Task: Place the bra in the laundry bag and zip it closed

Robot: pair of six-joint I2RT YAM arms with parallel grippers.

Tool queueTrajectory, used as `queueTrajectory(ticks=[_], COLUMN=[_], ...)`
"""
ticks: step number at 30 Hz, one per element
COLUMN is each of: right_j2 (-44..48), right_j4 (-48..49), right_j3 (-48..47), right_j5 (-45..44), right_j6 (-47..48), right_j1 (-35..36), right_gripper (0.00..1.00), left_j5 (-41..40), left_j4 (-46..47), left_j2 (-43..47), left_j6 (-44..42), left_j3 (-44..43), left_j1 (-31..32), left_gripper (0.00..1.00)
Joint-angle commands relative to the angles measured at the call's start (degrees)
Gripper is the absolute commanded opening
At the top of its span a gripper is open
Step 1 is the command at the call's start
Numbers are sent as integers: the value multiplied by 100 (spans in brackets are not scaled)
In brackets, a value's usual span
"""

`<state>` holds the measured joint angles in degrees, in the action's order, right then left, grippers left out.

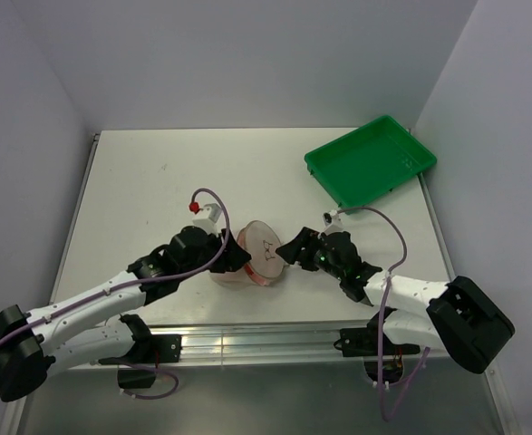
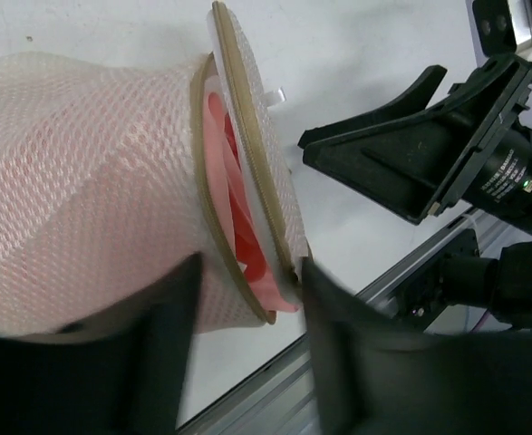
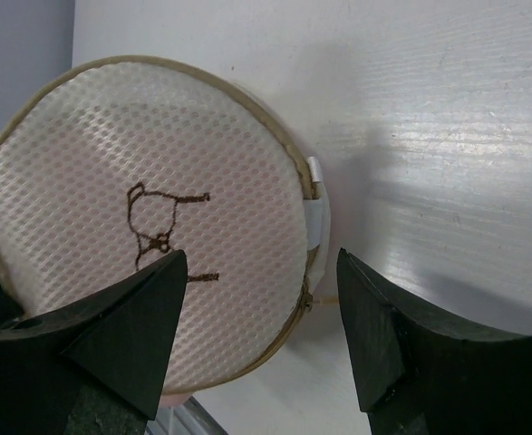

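The laundry bag (image 1: pixel 258 253) stands on its edge near the table's front, its cream face with the dark mark (image 3: pixel 157 227) turned to my right gripper. Its two halves gape, and the pink bra (image 2: pixel 240 213) shows in the gap, with a fold poking out at the lower end. My left gripper (image 2: pixel 247 304) is closing, one finger against the mesh half (image 2: pixel 84 181) and the other at the lid's rim. My right gripper (image 3: pixel 261 263) is open just in front of the bag's face. The zip pull (image 3: pixel 308 304) sits between its fingertips, untouched.
A green tray (image 1: pixel 370 161) sits at the table's back right corner. The metal rail (image 1: pixel 266 340) of the front edge runs just below the bag. White walls close in on the left, back and right.
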<state>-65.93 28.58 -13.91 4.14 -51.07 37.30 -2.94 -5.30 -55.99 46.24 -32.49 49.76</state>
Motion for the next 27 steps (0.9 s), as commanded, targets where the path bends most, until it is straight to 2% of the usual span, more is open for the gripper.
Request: queueTrajectory(ticks=[1, 3, 4, 7, 12, 18, 24, 27], right_j2=[186, 282, 335, 607, 1266, 1926, 2251, 2146], right_j4=[17, -141, -212, -423, -950, -819, -573, -722], right_j3=[-173, -191, -208, -208, -209, 90, 169, 196], right_j5=[-27, -27, -45, -80, -300, -80, 280, 97], right_j6=[149, 211, 255, 325, 343, -8, -288, -500], right_j1=[-30, -21, -30, -30, -21, -30, -30, -30], right_gripper=[74, 74, 75, 80, 99, 100, 100, 100], left_j5=[-93, -5, -22, -110, 257, 1312, 1717, 1884], left_j4=[354, 442, 477, 477, 1065, 2146, 2621, 2964], left_j2=[-175, -185, -158, 35, 483, 914, 1248, 1397], left_j6=[-54, -45, -53, -71, 87, 614, 851, 966], left_j3=[-293, -249, -223, -161, 84, 621, 849, 1051], left_j1=[25, 25, 25, 8, -220, -563, -616, -625], left_gripper=[44, 33, 20, 0, 0, 0, 0, 0])
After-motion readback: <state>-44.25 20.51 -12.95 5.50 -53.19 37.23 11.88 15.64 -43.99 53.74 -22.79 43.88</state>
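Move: Right at the left hand's open fingertips, about 1 cm ahead, 1 cm right and 1 cm lower, is the laundry bag's zip edge; the lid lies roughly 3 cm ahead, 4 cm right and 3 cm below, and the bag body some 2 cm ahead, 4 cm left and 6 cm below. From the right hand the zip edge is about 10 cm left, level ahead and perhaps 3 cm higher. Closing on the zip edge with barely any travel, the left fingers pinch it shut between them, then lift about 7 cm, easing back a little late on while the hand rolls its left side down some 25 degrees. The empty right hand opens fully and rises about 7 cm, beside the lid, with a slight draw back. ##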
